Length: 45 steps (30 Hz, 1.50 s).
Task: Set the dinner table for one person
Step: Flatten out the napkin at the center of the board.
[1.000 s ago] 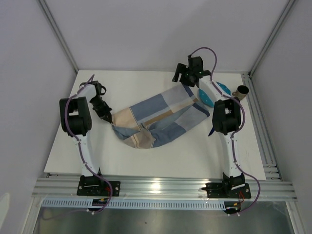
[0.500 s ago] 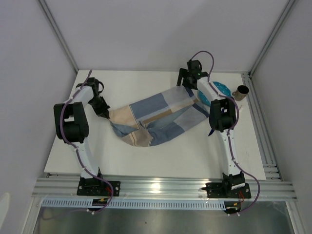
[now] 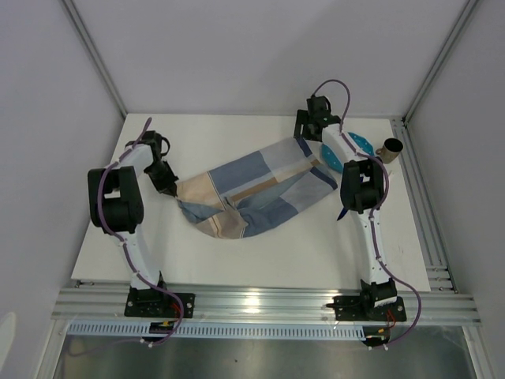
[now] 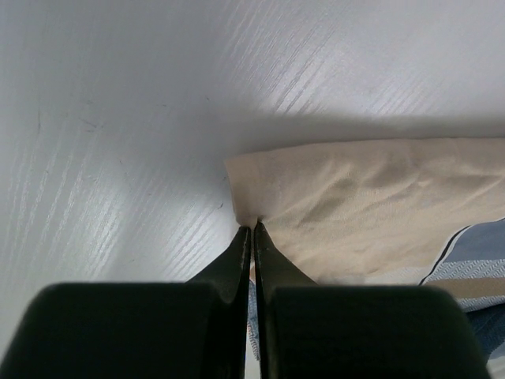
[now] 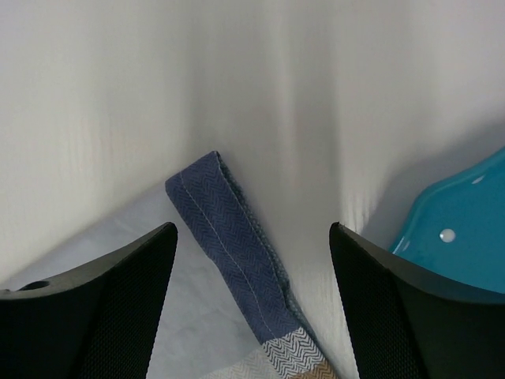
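A blue-and-beige checked placemat [image 3: 256,189] lies rumpled and partly folded on the white dinner table [image 3: 316,245]. My left gripper [image 3: 169,184] is shut on its beige left corner. The left wrist view shows the closed black fingertips [image 4: 241,245] pinching the beige cloth [image 4: 355,205] just above the tabletop [image 4: 118,118]. At the cloth's far right corner my right gripper [image 3: 308,130] is open. In the right wrist view the dark blue hemmed corner [image 5: 229,237] lies flat between the spread fingers [image 5: 118,300] of that gripper [image 5: 252,229], untouched.
A teal plate [image 3: 347,148] sits right of the placemat's far corner, partly under the right arm; its scalloped rim [image 5: 465,229] is beside my right finger. A bronze cup [image 3: 391,148] lies at the far right edge. Aluminium rails [image 3: 260,304] border the table.
The right gripper has shifted a little right and toward the placemat's far corner, staying open. The left arm has straightened up, drawing the beige corner slightly left.
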Each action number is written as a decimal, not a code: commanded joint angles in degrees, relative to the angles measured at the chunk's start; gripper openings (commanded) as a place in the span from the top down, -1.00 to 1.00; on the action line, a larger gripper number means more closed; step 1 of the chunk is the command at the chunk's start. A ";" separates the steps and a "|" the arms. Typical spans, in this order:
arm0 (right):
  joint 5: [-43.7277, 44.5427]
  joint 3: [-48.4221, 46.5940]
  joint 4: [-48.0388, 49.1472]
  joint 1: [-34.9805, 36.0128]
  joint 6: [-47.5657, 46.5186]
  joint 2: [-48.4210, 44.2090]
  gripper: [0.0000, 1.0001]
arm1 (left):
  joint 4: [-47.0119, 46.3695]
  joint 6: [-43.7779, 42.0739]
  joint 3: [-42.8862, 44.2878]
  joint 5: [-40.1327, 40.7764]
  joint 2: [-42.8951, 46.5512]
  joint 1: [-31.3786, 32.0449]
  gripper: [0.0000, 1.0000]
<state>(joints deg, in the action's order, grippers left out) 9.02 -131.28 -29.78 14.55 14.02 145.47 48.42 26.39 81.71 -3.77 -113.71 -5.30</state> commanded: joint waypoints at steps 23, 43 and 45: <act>-20.88 0.06 -2.39 0.57 3.38 3.86 1.00 | -4.91 -2.40 -1.12 6.23 11.31 4.24 0.99; -9.98 20.88 12.89 0.13 -9.89 -43.32 1.00 | -8.17 -14.87 11.19 24.60 36.18 11.45 0.99; -9.29 25.18 14.31 0.22 -10.33 -48.23 1.00 | -9.13 -15.40 9.96 24.86 40.56 11.54 0.99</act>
<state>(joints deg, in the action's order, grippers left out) -3.29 -110.72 -19.07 14.96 6.28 102.72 41.54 14.02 91.77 17.63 -78.96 6.35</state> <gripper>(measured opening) 0.009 0.007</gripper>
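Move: Under the open right hand, about 5 cm to its left, 1 cm back and 4 cm below, lies the napkin's far navy corner. The plate sits some 14 cm right and 7 cm back, and the napkin's near navy corner 23 cm back and 9 cm right of that hand. From the left hand, already pinching the tan corner, the far navy corner is about 24 cm ahead and 34 cm right. Sinking about 3 cm and sliding some 5 cm left, the right hand rolls its left side up and shuts its fingers on the navy corner. The left keeps its pinch and rises slowly meanwhile; then both sweep quickly upward, roughly 30 cm, fingers tipping up towards forward, the right also drawing back. ##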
